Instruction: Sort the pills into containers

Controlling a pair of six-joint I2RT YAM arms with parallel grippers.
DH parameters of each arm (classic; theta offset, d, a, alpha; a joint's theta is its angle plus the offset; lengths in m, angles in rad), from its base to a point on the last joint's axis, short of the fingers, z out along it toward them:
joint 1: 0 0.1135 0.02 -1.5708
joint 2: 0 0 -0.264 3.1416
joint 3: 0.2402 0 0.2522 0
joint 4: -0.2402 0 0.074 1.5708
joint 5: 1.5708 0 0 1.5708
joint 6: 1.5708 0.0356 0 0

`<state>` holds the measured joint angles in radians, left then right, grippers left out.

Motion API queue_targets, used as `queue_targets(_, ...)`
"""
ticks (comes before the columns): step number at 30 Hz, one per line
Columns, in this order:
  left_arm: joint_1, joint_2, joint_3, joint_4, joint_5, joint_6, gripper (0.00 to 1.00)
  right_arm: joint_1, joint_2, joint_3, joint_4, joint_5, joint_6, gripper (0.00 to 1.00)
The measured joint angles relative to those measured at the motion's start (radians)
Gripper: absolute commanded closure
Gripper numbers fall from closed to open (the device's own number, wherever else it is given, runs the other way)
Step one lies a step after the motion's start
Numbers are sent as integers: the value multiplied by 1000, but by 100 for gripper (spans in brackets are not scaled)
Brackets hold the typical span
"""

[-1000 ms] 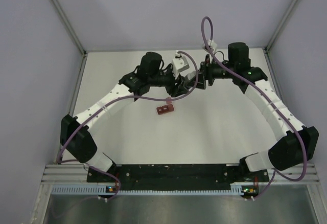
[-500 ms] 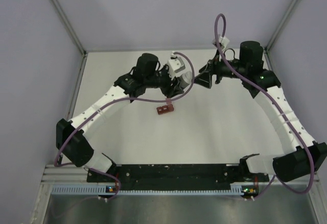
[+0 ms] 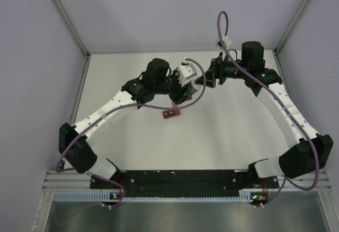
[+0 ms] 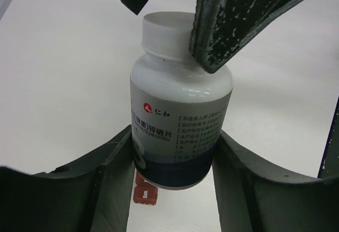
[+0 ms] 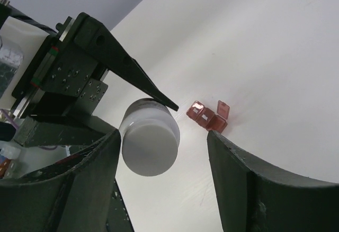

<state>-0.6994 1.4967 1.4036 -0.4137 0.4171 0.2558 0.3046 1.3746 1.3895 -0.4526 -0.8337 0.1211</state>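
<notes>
My left gripper is shut on a white pill bottle with a white screw cap, holding it up off the table. My right gripper stands open with its jaws on either side of the cap; one finger is close against it and a gap is left on the other side. The containers, a red-brown strip of three compartments with one lid up, lie on the table below the bottle, also seen past it. No pills show.
The white table is fenced by grey walls on the left, back and right. Both arms meet high over its far middle, and purple cables loop around them. A black rail runs along the near edge.
My right gripper drew back to the right from the bottle with wider jaws, then came back left around the cap. The left arm shifted slightly with the bottle.
</notes>
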Motion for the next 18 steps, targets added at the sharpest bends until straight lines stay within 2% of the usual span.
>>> queue_targets(4,-14,0,0,0,-23,8,100,0,5,-4,16,-11,14,45)
queue_targets(12,-17,0,0,-2,-51,10,100,0,5,-37,46,-37,23,46)
queue_targets(14,-17,0,0,-2,-57,10,100,0,5,-42,48,-41,23,50)
queue_targets(18,-17,0,-2,0,-64,10,100,0,5,-47,55,-51,27,68)
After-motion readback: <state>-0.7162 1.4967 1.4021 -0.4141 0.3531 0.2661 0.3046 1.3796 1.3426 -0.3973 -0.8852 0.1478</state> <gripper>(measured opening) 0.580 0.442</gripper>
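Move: The white cap sits almost between the right hand's open fingers, about 1 cm to its left and 1 cm lower, level forward. The bottle body, still held by the left hand, is 3 cm left, 1 cm back and 5 cm down. The red-brown pill packs lie about 11 cm left, 5 cm back and 28 cm below. From the left hand the cap is about 3 cm right, 1 cm forward and 4 cm up. The right hand sinks about 1 cm and closes its fingers around the cap while the left grips the bottle. ##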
